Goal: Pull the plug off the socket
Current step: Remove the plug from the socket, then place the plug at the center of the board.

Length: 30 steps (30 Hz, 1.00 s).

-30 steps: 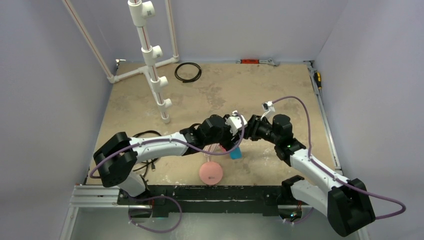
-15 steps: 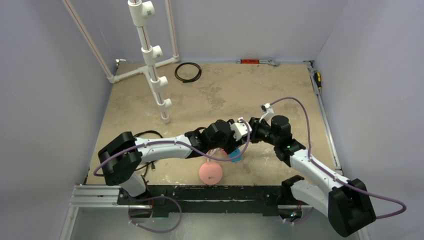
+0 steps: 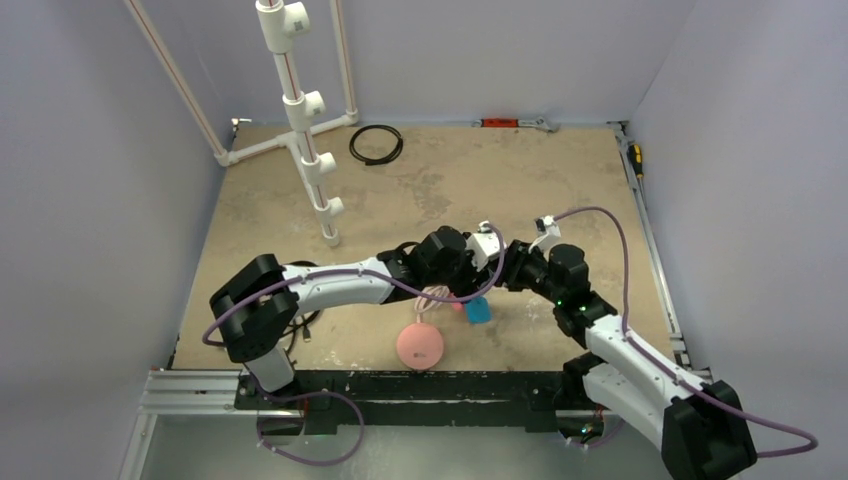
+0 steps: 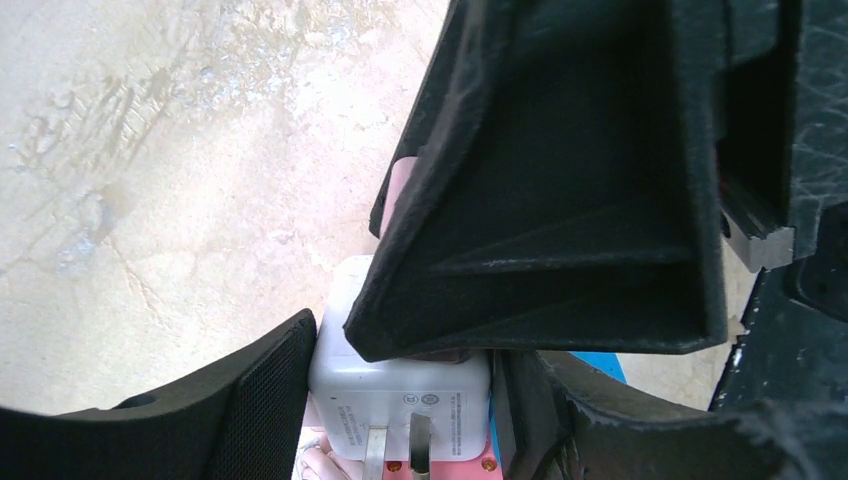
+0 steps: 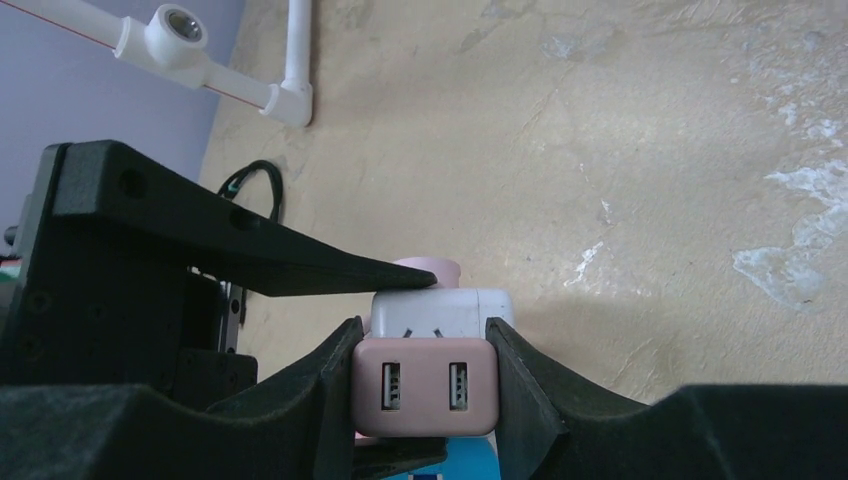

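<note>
The white cube socket (image 4: 400,400) is joined to a pink plug block (image 5: 425,395) with two USB ports; two metal prongs (image 4: 372,455) stick out of the socket's side away from the plug. My left gripper (image 4: 400,390) is shut on the socket's sides. My right gripper (image 5: 425,385) is shut on the pink plug, with the socket (image 5: 440,312) just beyond it. In the top view the left gripper (image 3: 484,252) and the right gripper (image 3: 506,264) meet nose to nose above the table and hide both parts.
A flat round pink disc (image 3: 420,345) with a pink cable lies near the front edge. A blue object (image 3: 477,310) lies under the grippers. A white PVC pipe stand (image 3: 300,110) and a black cable coil (image 3: 376,143) are at the back left.
Both grippers, still locked together, have barely moved.
</note>
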Motion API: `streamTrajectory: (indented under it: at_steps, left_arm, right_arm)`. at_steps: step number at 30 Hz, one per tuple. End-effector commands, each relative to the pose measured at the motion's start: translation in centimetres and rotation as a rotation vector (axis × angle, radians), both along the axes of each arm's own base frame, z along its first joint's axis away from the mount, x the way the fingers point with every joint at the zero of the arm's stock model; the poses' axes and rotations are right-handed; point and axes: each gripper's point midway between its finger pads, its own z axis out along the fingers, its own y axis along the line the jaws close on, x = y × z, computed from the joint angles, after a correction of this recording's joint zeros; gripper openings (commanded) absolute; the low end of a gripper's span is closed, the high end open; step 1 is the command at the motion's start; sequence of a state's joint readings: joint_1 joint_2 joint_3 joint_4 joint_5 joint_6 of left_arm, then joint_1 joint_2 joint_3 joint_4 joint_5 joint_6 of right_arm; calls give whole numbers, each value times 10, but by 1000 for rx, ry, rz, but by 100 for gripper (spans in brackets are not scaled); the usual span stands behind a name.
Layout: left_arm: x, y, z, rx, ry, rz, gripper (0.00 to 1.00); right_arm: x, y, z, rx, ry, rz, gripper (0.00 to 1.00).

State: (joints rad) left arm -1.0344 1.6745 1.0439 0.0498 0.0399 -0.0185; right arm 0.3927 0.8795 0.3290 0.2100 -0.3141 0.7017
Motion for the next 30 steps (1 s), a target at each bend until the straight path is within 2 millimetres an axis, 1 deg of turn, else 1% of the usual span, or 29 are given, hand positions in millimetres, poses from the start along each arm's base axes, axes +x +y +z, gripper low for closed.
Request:
streamTrajectory:
  at_steps: [1, 5, 8, 11, 14, 17, 18, 20, 24, 28, 29, 30]
  left_arm:
    - [13, 25, -24, 69, 101, 94, 0]
    - [12, 26, -26, 76, 99, 73, 0]
    - [5, 23, -23, 59, 96, 21, 0]
    - [4, 24, -20, 51, 85, 17, 0]
    - [10, 26, -15, 49, 66, 46, 0]
    - [9, 26, -6, 24, 64, 50, 0]
    - [10, 26, -1, 13, 60, 53, 0]
    - [18, 24, 17, -46, 36, 73, 0]
    - [31, 34, 44, -123, 15, 134, 0]
    - [38, 42, 66, -175, -15, 176, 0]
    - [39, 44, 70, -181, -19, 186, 0]
    - [39, 46, 75, -191, -25, 195, 0]
  right_arm:
    - [12, -9, 25, 83, -85, -99, 0]
    - [14, -12, 25, 72, -82, -117, 0]
    - [21, -11, 25, 41, -58, -110, 0]
    - [29, -10, 27, 29, -45, -96, 0]
    - [36, -21, 24, -7, -33, -138, 0]
    - [39, -36, 25, -19, -37, -179, 0]
    - [41, -43, 25, -28, -37, -198, 0]
    - [45, -60, 26, -56, -34, -247, 0]
    - [56, -105, 21, -144, -3, -410, 0]
    - [63, -160, 6, -217, 73, -631, 0]
    - [65, -180, 2, -229, 99, -708, 0]
    - [65, -193, -3, -231, 122, -752, 0]
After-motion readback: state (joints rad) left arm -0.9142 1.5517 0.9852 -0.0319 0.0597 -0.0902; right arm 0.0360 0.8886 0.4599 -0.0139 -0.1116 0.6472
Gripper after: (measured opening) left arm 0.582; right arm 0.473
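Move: Just left of the right hand, the white socket sits in the left fingers, about 4 cm left, 2 cm back and a little below the pink plug that the right hand grips. The socket's blue flap is about 8 cm back, 4 cm left and 6 cm below the right hand. On the table lies the pink disc, some 18 cm back and 20 cm left of it. From the left hand, the plug is about 4 cm right, 2 cm forward, slightly above. Pulling the pink plug out of the white socket, the right hand eases forward about 3 cm, then sweeps some 11 cm right and farther forward, turning about 30 degrees clockwise with its grip kept. The left hand keeps hold of the socket, drawing it left and down about 3 cm each, then farther left and up about 4 cm, away from the plug. ##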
